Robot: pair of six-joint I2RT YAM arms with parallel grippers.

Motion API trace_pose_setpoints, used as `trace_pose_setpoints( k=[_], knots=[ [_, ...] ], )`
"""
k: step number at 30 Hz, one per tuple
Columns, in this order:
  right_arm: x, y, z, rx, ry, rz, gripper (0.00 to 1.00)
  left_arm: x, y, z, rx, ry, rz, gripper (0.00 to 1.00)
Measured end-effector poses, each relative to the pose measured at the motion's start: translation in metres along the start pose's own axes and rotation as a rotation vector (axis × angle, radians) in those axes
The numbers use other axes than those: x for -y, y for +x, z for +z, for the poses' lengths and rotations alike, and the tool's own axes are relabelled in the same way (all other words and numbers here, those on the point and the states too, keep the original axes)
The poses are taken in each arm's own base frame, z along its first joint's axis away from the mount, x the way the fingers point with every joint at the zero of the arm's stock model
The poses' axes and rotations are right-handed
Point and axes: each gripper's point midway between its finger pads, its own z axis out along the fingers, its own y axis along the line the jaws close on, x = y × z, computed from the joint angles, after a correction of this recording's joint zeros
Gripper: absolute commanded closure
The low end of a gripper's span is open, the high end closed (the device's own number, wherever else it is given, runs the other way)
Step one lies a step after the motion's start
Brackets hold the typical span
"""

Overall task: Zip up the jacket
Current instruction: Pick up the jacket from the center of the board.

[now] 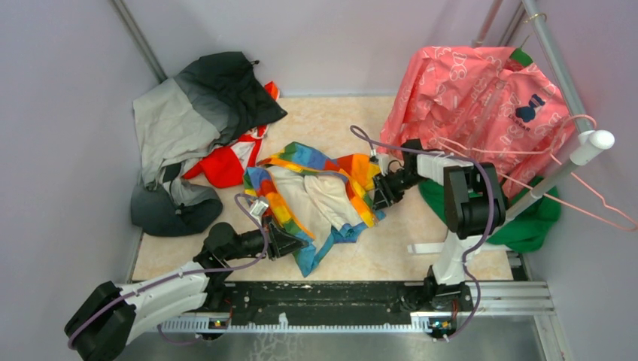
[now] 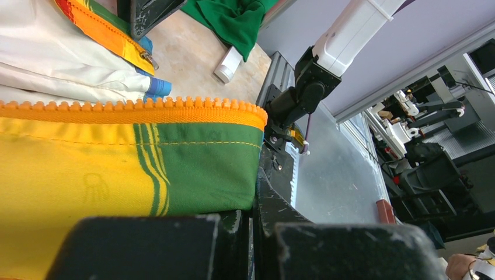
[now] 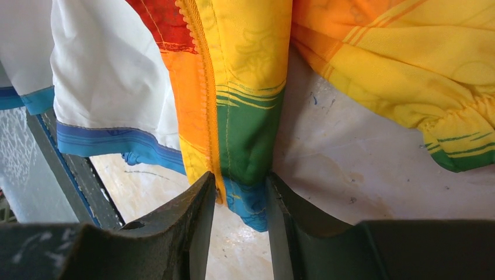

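The rainbow-striped jacket [image 1: 316, 188] lies open on the table, pale lining up. My left gripper [image 1: 290, 242] is at its near left front edge. In the left wrist view this gripper [image 2: 254, 217] is shut on the green-and-yellow fabric [image 2: 117, 169], just below the orange zipper teeth [image 2: 146, 105]. My right gripper [image 1: 380, 194] is at the jacket's right front edge. In the right wrist view its fingertips [image 3: 239, 186] are either side of the bunched green-and-blue hem [image 3: 248, 140] beside the orange zipper [image 3: 207, 116]. A metal zipper pull [image 2: 149, 59] hangs on that far edge.
A grey-and-black jacket [image 1: 188, 128] and a red garment [image 1: 229, 162] lie at the back left. A pink patterned garment [image 1: 481, 98] hangs on the rack at the back right, with a green cloth [image 1: 534, 218] and a pink hanger [image 1: 594, 203] under it. Walls close in on both sides.
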Motion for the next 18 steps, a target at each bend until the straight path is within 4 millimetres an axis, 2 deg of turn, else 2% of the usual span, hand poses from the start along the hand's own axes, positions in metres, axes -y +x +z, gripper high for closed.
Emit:
trace_pose_setpoints(
  k=[9, 12, 17, 18],
  knots=[
    [-0.0008, -0.0001, 0.0016, 0.001, -0.016, 0.019, 0.63, -0.0002, -0.0001, 0.0001, 0.001, -0.001, -0.001, 1.00],
    [-0.0008, -0.0003, 0.0020, 0.002, -0.018, 0.019, 0.73, -0.0003, -0.0002, 0.0001, 0.001, -0.002, 0.000, 1.00],
    [0.0013, 0.0017, 0.0030, -0.006, -0.014, 0.022, 0.99, -0.0002, -0.0003, 0.0000, 0.002, -0.001, 0.000, 1.00],
    [0.0013, 0.0016, 0.0031, -0.005, -0.014, 0.020, 1.00, -0.0001, -0.0004, 0.0000, 0.002, -0.001, 0.000, 1.00]
  ],
)
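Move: Between the right hand's open fingers, about 1 cm to its left and 1 cm lower, lies the jacket's right hem corner. The zipper pull sits roughly 2 cm back and 1 cm left of this hand, 1 cm lower; the orange sleeve cuff is some 9 cm ahead, level sideways and about 1 cm lower. From the left hand, that hem corner lies about 14 cm ahead, 18 cm right and 12 cm below. Closing on the jacket's right hem corner, the right fingers start about 1.5 cm or more to either side of the cloth and come nearly shut, pinching the green-and-blue fabric just ahead of the zipper pull. The right hand stays almost in place, sinking only about 0.5 cm without turning, while the left hand holds still, keeping its grip on the jacket's left front edge. ##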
